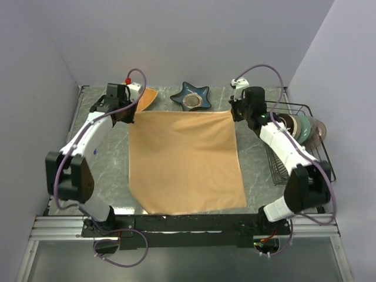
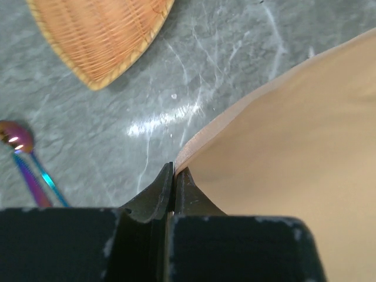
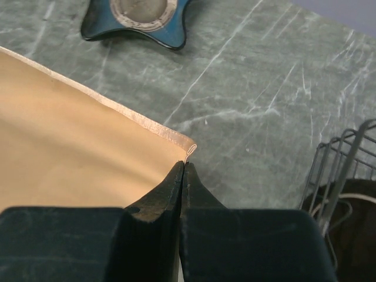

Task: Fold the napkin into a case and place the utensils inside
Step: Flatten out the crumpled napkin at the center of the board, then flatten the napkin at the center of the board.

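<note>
The peach-orange napkin (image 1: 185, 161) is stretched out over the middle of the grey marble table, its far edge held up above it. My left gripper (image 1: 130, 115) is shut on the napkin's far left corner (image 2: 182, 157), with the cloth pinched between the black jaws. My right gripper (image 1: 235, 111) is shut on the far right corner (image 3: 189, 151), whose hemmed edge pokes out past the fingertips. One of the utensils, an iridescent purple-pink spoon (image 2: 23, 158), lies on the table left of the left gripper. It shows only in the left wrist view.
A woven orange fan-shaped dish (image 1: 147, 97) sits at the back left beside the left gripper. A blue star-shaped dish (image 1: 191, 97) stands at the back centre. A black wire rack (image 1: 299, 138) with plates stands along the right edge.
</note>
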`<state>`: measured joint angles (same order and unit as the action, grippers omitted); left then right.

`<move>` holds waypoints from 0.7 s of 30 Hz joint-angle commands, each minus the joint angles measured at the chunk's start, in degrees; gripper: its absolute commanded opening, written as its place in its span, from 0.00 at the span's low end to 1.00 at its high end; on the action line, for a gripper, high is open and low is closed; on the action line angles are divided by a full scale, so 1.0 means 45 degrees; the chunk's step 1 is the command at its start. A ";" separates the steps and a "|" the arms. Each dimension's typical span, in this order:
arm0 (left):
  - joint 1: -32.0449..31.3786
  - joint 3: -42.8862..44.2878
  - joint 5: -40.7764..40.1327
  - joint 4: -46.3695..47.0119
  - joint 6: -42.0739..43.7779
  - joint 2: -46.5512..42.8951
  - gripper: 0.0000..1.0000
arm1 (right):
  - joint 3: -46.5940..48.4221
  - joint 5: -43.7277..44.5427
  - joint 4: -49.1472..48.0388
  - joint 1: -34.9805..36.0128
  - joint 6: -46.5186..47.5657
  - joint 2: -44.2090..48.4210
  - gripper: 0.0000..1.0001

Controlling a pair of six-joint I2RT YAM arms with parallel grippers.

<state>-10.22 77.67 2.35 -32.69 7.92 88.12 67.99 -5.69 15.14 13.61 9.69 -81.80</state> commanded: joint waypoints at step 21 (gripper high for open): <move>0.0864 -0.2663 0.4770 -0.1074 0.3823 -0.0515 0.01 | 0.0111 -0.2815 0.0970 -0.1246 0.2881 -0.1200 0.00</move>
<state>-6.09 72.23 18.72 -29.71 17.63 93.71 72.12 -13.91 13.58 8.40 15.07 -94.89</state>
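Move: Each hand still holds a far corner of the spread napkin. Its middle lies some 18 cm back, 22 cm right and 12 cm below the left hand. From the right hand it is about 18 cm back, 17 cm left and 14 cm below. Out on the board the wicker basket is about 20 cm ahead of the left hand, 1 cm left. The star bowl sits roughly 20 cm ahead and 15 cm left of the right hand, the dish rack 27 cm right and level with it. Keep both grippers shut on the napkin's far corners and swing them down and forward together towards the board, the left about 9 cm down and 4 forward, the right slightly less down and more forward, wrists tipping down a little. Then ease both up slightly and draw back, the left by some 5 cm with a clockwise turn, the right only about 2 cm. ##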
